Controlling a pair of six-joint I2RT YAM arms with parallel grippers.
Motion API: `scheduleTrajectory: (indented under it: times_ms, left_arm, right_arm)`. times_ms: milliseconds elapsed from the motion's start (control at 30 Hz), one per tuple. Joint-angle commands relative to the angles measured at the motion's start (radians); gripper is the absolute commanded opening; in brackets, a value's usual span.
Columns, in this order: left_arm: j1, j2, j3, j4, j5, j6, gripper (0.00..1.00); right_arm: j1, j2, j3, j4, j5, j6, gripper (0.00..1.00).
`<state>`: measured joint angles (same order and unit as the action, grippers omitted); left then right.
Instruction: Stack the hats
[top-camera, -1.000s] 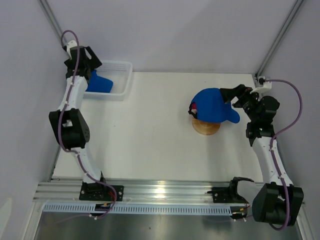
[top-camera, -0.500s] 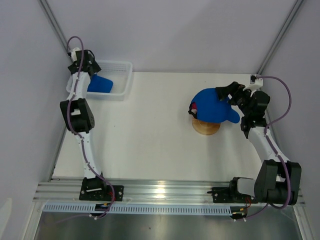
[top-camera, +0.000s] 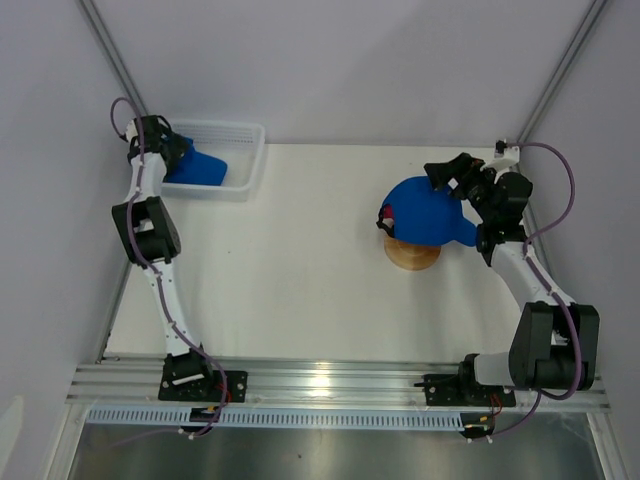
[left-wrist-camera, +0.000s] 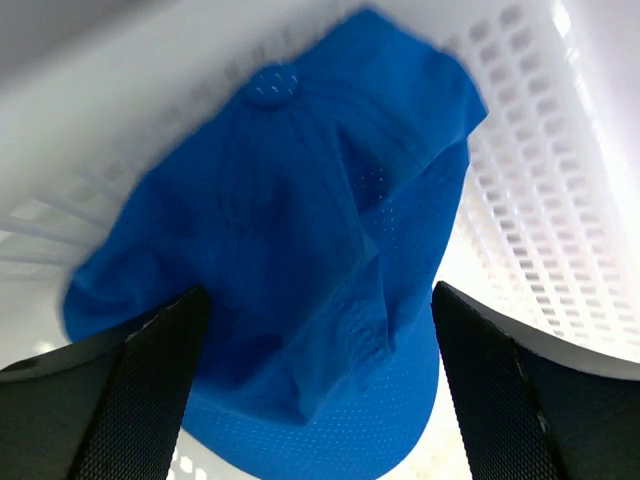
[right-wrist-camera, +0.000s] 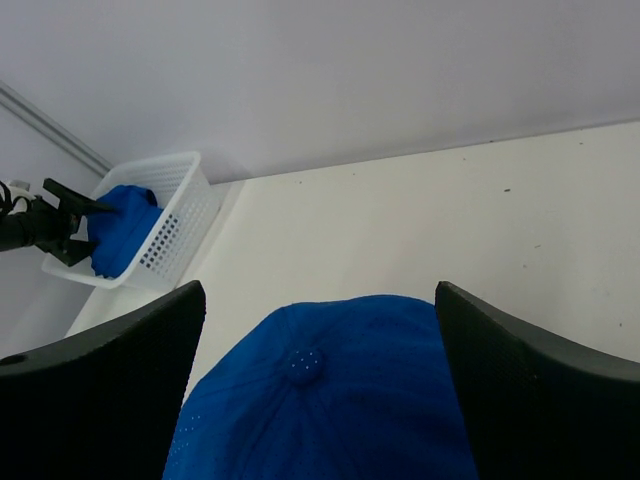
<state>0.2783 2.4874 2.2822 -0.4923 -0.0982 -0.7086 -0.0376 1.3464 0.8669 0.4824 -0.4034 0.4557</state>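
A royal blue hat lies crumpled in the white mesh basket. My left gripper is low over it, open, one finger on each side of the hat's crown. A second blue hat sits on top of the stack on the round wooden stand. A magenta hat peeks out under its left edge. My right gripper hovers open just above the back of that top hat, nothing between its fingers.
The basket stands at the table's far left corner against the wall, with the left arm reaching in from its left side. Grey walls and slanted frame posts close in the back and sides.
My left gripper has dropped from above the basket's left end down onto the blue hat inside. My right gripper has moved left and further over the hat on the stand.
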Motion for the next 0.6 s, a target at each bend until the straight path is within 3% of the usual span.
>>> scheduleTrajectory:
  times_ms: [0,67,167,200,267,300,333,367,567]
  left_arm:
    - [0.005,0.047,0.057,-0.022,0.141,-0.129,0.92]
    - [0.009,0.062,0.063,-0.014,0.178,-0.175,0.90]
    - [0.012,0.080,0.060,0.014,0.195,-0.215,0.78]
    - [0.013,0.080,0.056,0.033,0.196,-0.216,0.62]
    - [0.013,0.062,0.030,0.055,0.186,-0.210,0.41]
    - [0.015,0.051,0.016,0.084,0.181,-0.209,0.17]
    - [0.016,0.027,-0.013,0.096,0.181,-0.207,0.05]
    - [0.016,0.015,-0.021,0.104,0.181,-0.203,0.01]
    - [0.019,-0.154,-0.093,0.175,0.282,-0.141,0.01]
  right_arm:
    - [0.018,0.019,0.070,0.061,0.026,0.006,0.99]
    - [0.022,0.031,0.080,0.058,0.026,0.001,1.00]
    - [0.030,0.039,0.092,0.045,0.028,-0.003,0.99]
    - [0.030,0.037,0.093,0.041,0.029,-0.006,0.99]
    - [0.034,0.027,0.096,0.021,0.035,-0.020,0.99]
    - [0.035,0.022,0.095,0.015,0.046,-0.028,0.99]
    - [0.035,0.019,0.092,0.006,0.052,-0.032,0.99]
    - [0.035,0.007,0.090,0.004,0.057,-0.032,0.99]
    - [0.035,-0.016,0.087,0.012,0.032,0.003,1.00]
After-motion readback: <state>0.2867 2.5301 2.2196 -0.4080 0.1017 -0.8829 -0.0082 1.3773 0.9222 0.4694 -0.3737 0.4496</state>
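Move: The blue hat still in the basket lies just under the left gripper, its middle some 3 cm to the right, level fore-and-aft and about 5 cm below. The basket holding it is centred roughly 6 cm right of that gripper, level with it and about 6 cm down; its right wall stands some 21 cm to the right. From the right gripper this hat is about 62 cm left, 17 cm ahead and 22 cm lower. Bring the open left gripper down about 4 cm and some 3 cm to the right into the blue hat in the basket, rolling it about 15 degrees so its left side dips. Shut the fingers fully at the bottom, pinching a fold of the crown close to the button, then ease up barely 1 cm. ##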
